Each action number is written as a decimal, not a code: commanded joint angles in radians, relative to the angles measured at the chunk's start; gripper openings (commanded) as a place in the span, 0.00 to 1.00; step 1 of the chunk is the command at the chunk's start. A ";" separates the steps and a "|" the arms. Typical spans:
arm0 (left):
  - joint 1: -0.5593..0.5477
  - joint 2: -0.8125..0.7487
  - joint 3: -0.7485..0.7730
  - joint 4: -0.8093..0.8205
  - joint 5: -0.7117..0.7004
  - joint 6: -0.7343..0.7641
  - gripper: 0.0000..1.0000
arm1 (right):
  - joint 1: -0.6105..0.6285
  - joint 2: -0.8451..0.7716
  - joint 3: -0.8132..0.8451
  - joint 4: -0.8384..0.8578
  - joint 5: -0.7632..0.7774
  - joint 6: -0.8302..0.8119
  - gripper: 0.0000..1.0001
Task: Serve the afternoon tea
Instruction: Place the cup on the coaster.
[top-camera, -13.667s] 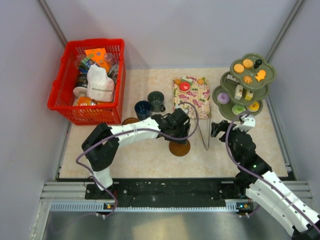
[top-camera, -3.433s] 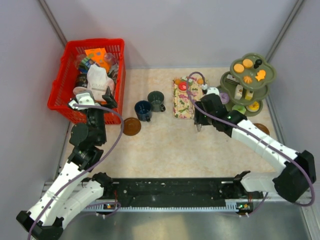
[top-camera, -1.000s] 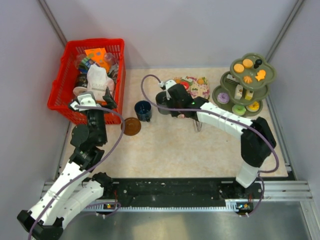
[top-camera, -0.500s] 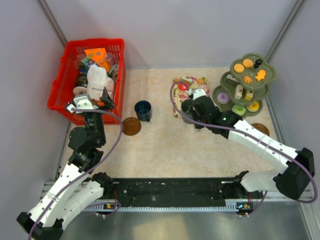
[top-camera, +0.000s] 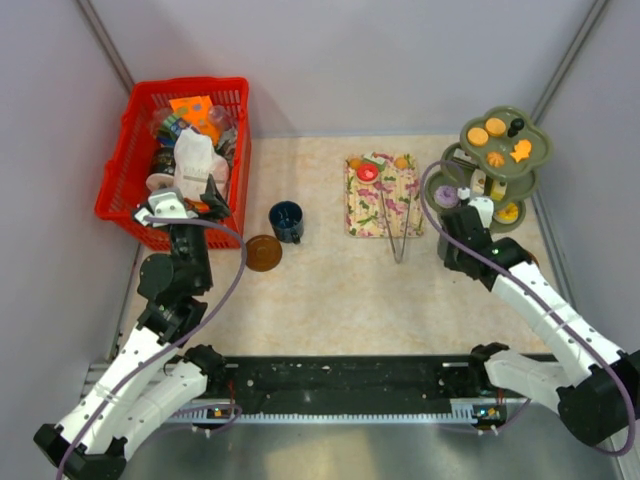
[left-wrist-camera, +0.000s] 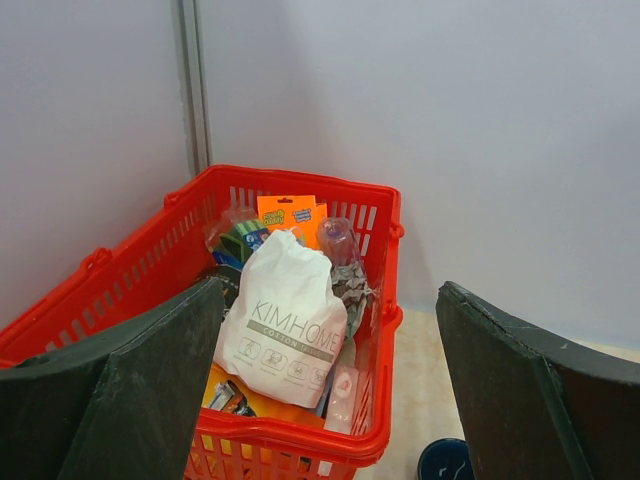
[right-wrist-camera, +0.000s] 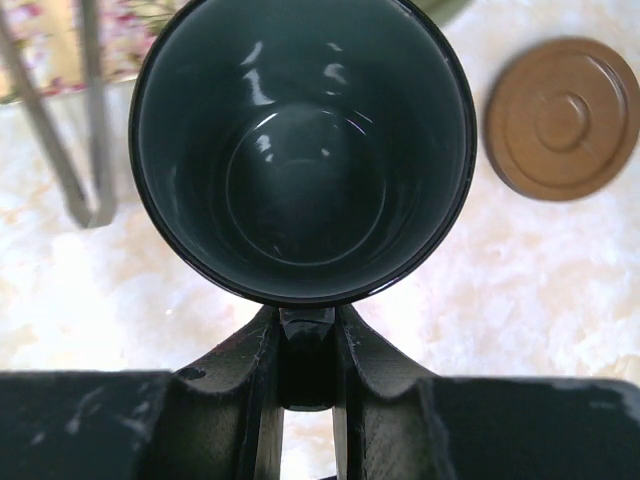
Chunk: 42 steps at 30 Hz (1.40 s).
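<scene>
My right gripper is shut on the handle of the dark-green mug, which hangs upright and empty above the table. A round brown saucer lies just to its right. In the top view this gripper is in front of the olive-green three-tier stand with its pastries. The navy mug and the other brown saucer sit centre-left. My left gripper hovers open and empty at the near edge of the red basket.
A floral cloth with a few small pastries lies in the middle. Thin metal tongs rest across its near edge. The basket holds a white bag and mixed clutter. Walls close the sides and back.
My right arm has carried the dark-green mug from beside the navy mug, across the cloth, to the right in front of the stand. The left arm has risen and moved to the red basket.
</scene>
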 joint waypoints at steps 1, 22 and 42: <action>-0.005 0.005 -0.007 0.047 0.005 0.001 0.92 | -0.103 -0.058 -0.034 0.022 0.067 0.105 0.00; -0.003 -0.005 -0.012 0.050 0.006 -0.008 0.92 | -0.579 -0.064 -0.223 0.327 0.130 0.180 0.00; -0.005 0.009 -0.021 0.069 -0.001 0.011 0.92 | -0.627 0.083 -0.316 0.559 0.101 0.161 0.00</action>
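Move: The right hand already grips the dark green cup by its handle. The coaster this cup is going to lies about 19 cm to the right, 6 cm ahead and some 14 cm below. The three-tier stand is about 19 cm ahead and 10 cm right, while the tongs lie about 16 cm ahead and 12 cm left, down at the table. From the left hand, the coaster is roughly 72 cm right, 4 cm ahead and 40 cm down. Rightward and down, the right hand swings the cup past the near side of the three-tier stand towards the coaster, about 17 cm across, bowing back a little and out again. It turns some 45 degrees clockwise on the way, dips, rises slightly, then lowers straight down at the end, about 8 cm lower in all, fingers still shut on the handle. ##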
